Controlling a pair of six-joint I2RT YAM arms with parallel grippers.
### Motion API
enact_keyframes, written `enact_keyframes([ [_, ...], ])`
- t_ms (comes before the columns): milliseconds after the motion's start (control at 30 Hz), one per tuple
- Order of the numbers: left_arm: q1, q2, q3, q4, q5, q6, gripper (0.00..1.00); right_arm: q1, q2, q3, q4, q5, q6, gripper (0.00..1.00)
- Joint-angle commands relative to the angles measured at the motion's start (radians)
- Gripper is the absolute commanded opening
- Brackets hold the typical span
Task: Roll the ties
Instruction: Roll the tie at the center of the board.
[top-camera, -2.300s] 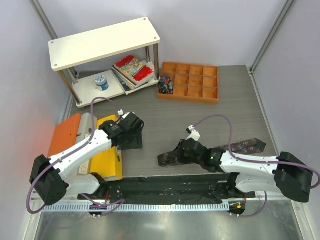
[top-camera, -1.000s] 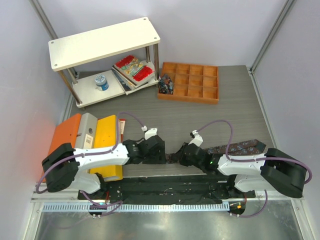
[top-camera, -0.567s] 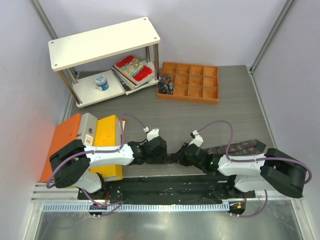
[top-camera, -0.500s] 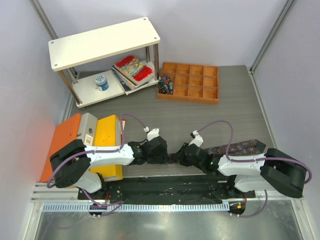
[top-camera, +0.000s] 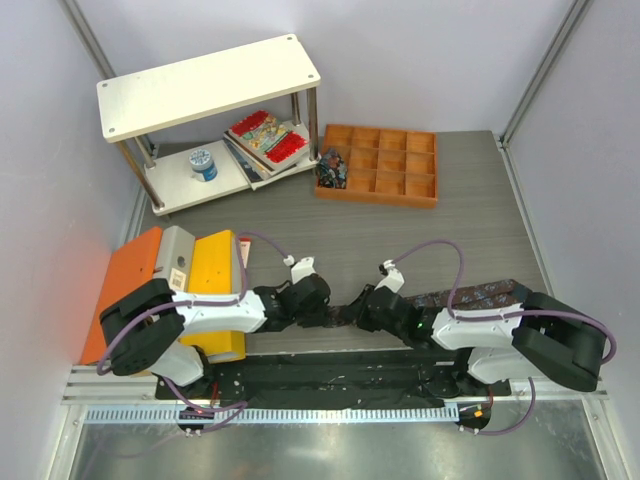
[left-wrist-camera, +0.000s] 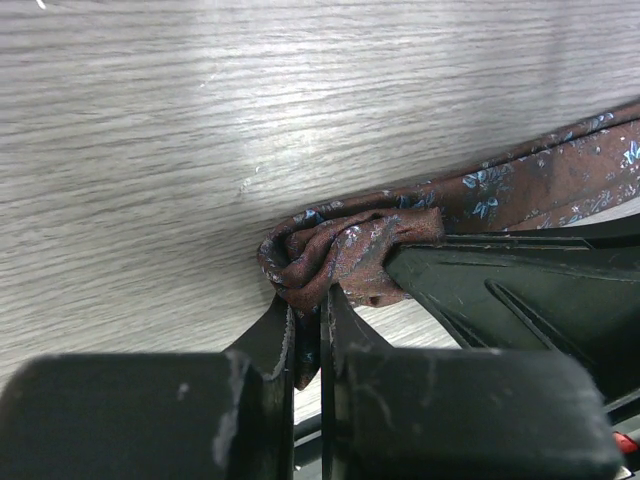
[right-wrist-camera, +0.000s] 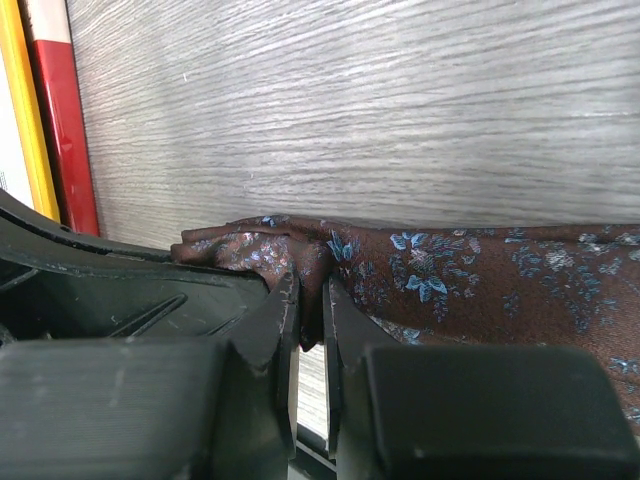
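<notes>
A dark brown tie (top-camera: 480, 295) with small blue and reddish flowers lies along the near edge of the table, its wide end at the right. Its left end is bunched into a small fold (left-wrist-camera: 340, 250) between the two arms. My left gripper (top-camera: 322, 308) is shut on that bunched end (left-wrist-camera: 308, 300). My right gripper (top-camera: 368, 310) faces it from the right and is shut on the tie (right-wrist-camera: 470, 280) just beside the fold, pinching a ridge of cloth (right-wrist-camera: 310, 300). Both grippers nearly touch each other.
A white two-level shelf (top-camera: 210, 85) at the back left holds red patterned books (top-camera: 265, 135) and a blue-white tin (top-camera: 203, 163). An orange compartment tray (top-camera: 385, 165) stands at the back. Orange, grey and yellow boxes (top-camera: 190, 275) lie to the left.
My left arm swung from the yellow box toward the middle and lowered onto the tie's end; its jaws then shut on the cloth. The right gripper kept its grip and barely moved.
</notes>
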Motion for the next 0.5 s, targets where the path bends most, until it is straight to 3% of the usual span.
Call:
enact_keyframes([
  [0,0.005,-0.012,0.045,-0.174,-0.06,0.033,0.0,-0.003,0.046,0.023,-0.141,0.013,-0.032,0.01],
  [233,0.005,-0.02,0.217,-0.579,-0.181,0.116,0.0,-0.003,-0.023,0.168,-0.338,0.047,-0.072,0.28],
  [467,0.004,0.03,0.369,-0.888,-0.31,0.162,0.0,-0.003,-0.141,0.257,-0.541,0.121,-0.068,0.39],
])
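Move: The tie's rolled end is already in the left fingers, just about 1 cm ahead and 1 cm right of them at their height; from the right fingers, which also pinch the tie, it lies roughly 5 cm left, level with them fore and aft. The tie's tail tip lies about 37 cm right and 5 cm ahead of the right hand. The yellow binder stands some 24 cm left of the left hand and 3 cm ahead. Left hand draws the still-pinched tie end about 6 cm left, rising, while the right opens, releases and lifts. ##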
